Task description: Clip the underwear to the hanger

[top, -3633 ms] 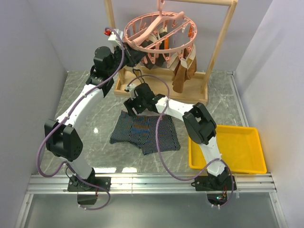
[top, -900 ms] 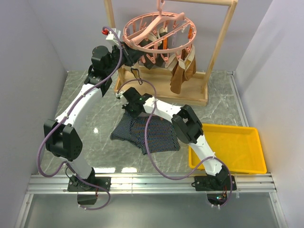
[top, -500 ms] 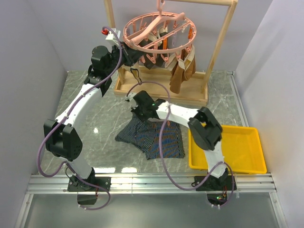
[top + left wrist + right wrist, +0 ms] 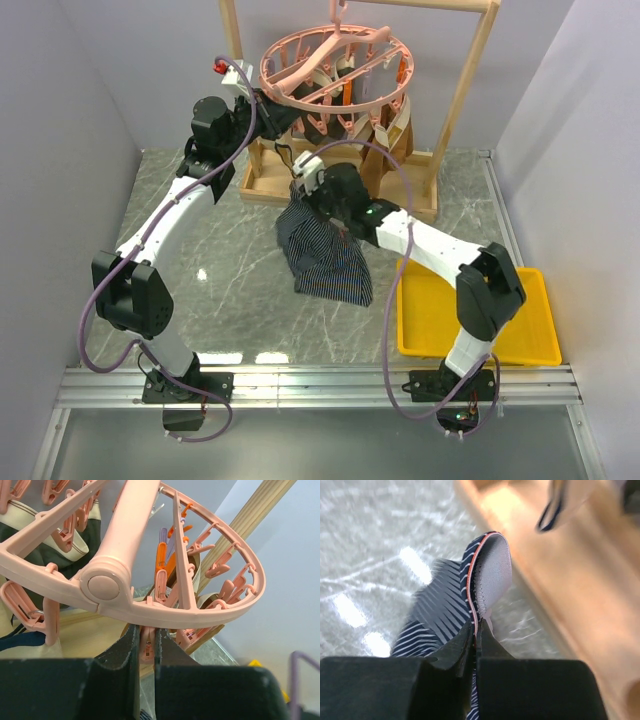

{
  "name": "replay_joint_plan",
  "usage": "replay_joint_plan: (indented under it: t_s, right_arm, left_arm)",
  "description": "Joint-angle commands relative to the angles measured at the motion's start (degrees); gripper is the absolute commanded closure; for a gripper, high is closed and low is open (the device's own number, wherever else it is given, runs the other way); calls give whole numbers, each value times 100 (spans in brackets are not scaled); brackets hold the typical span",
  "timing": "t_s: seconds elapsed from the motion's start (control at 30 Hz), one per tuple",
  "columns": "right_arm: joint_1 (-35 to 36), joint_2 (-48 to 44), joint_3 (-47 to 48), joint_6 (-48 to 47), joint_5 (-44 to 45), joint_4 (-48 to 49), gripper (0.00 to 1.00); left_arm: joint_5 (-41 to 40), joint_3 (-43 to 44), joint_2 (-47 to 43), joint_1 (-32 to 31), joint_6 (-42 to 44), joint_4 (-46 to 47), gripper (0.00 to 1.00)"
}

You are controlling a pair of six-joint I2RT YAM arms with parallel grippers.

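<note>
The round pink hanger (image 4: 335,60) hangs from the wooden rack, with pegs dangling under its ring (image 4: 125,545). My left gripper (image 4: 268,112) is up at the ring's left edge, shut on one pink peg (image 4: 146,645) and squeezing it between its fingers. My right gripper (image 4: 305,190) sits just below and in front of the hanger, shut on the waistband edge of the underwear (image 4: 487,575). The navy striped underwear (image 4: 325,250) hangs down from that grip in a loose drape, with its lower end near the table.
The wooden rack frame (image 4: 470,80) and its base tray (image 4: 265,180) stand at the back. Tan and dark garments (image 4: 385,150) hang from other pegs. A yellow bin (image 4: 500,315) sits at the right, partly under my right arm.
My right gripper closed on the underwear's waistband and lifted it off the table, up and back toward the hanger. My left gripper stayed on the peg.
</note>
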Motion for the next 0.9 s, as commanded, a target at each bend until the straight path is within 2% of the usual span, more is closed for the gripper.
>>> replay_joint_plan:
  t_s: [0.0, 0.13, 0.33, 0.87]
  right_arm:
    - [-133, -561, 22, -175, -332, 425, 100]
    - [-186, -772, -30, -307, -376, 364, 100]
    - [-282, -799, 373, -289, -578, 65, 100]
    - [-529, -175, 1674, -324, -552, -911, 100]
  left_arm:
    - [62, -28, -151, 29, -84, 17, 100]
    - [79, -63, -133, 29, -40, 8, 100]
    - [123, 7, -89, 29, 31, -71, 100]
    - [211, -107, -124, 29, 154, -98, 100]
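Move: The clip pinched in the left fingers under the hanger's near rim is the goal. From the right gripper, holding the underwear's waistband, it lies about 9 cm ahead, a bare 1 cm left and some 20 cm up. The dangling blue strap is about 8 cm ahead, 4 cm left and slightly higher; the brown garment 8 cm ahead, 17 cm right. The rack base's middle is some 12 cm ahead, 9 cm right, 17 cm below. The left gripper has the clip at its fingertips. Raise the right gripper about 11 cm, keeping its shut fingers on the waistband, to bring it up from below towards the clip; ease off briefly halfway, then go on up with a slight reach forward, tipping the fingers up some 10 degrees. Hold the left gripper still, its pinch kept on the clip under the rim. ##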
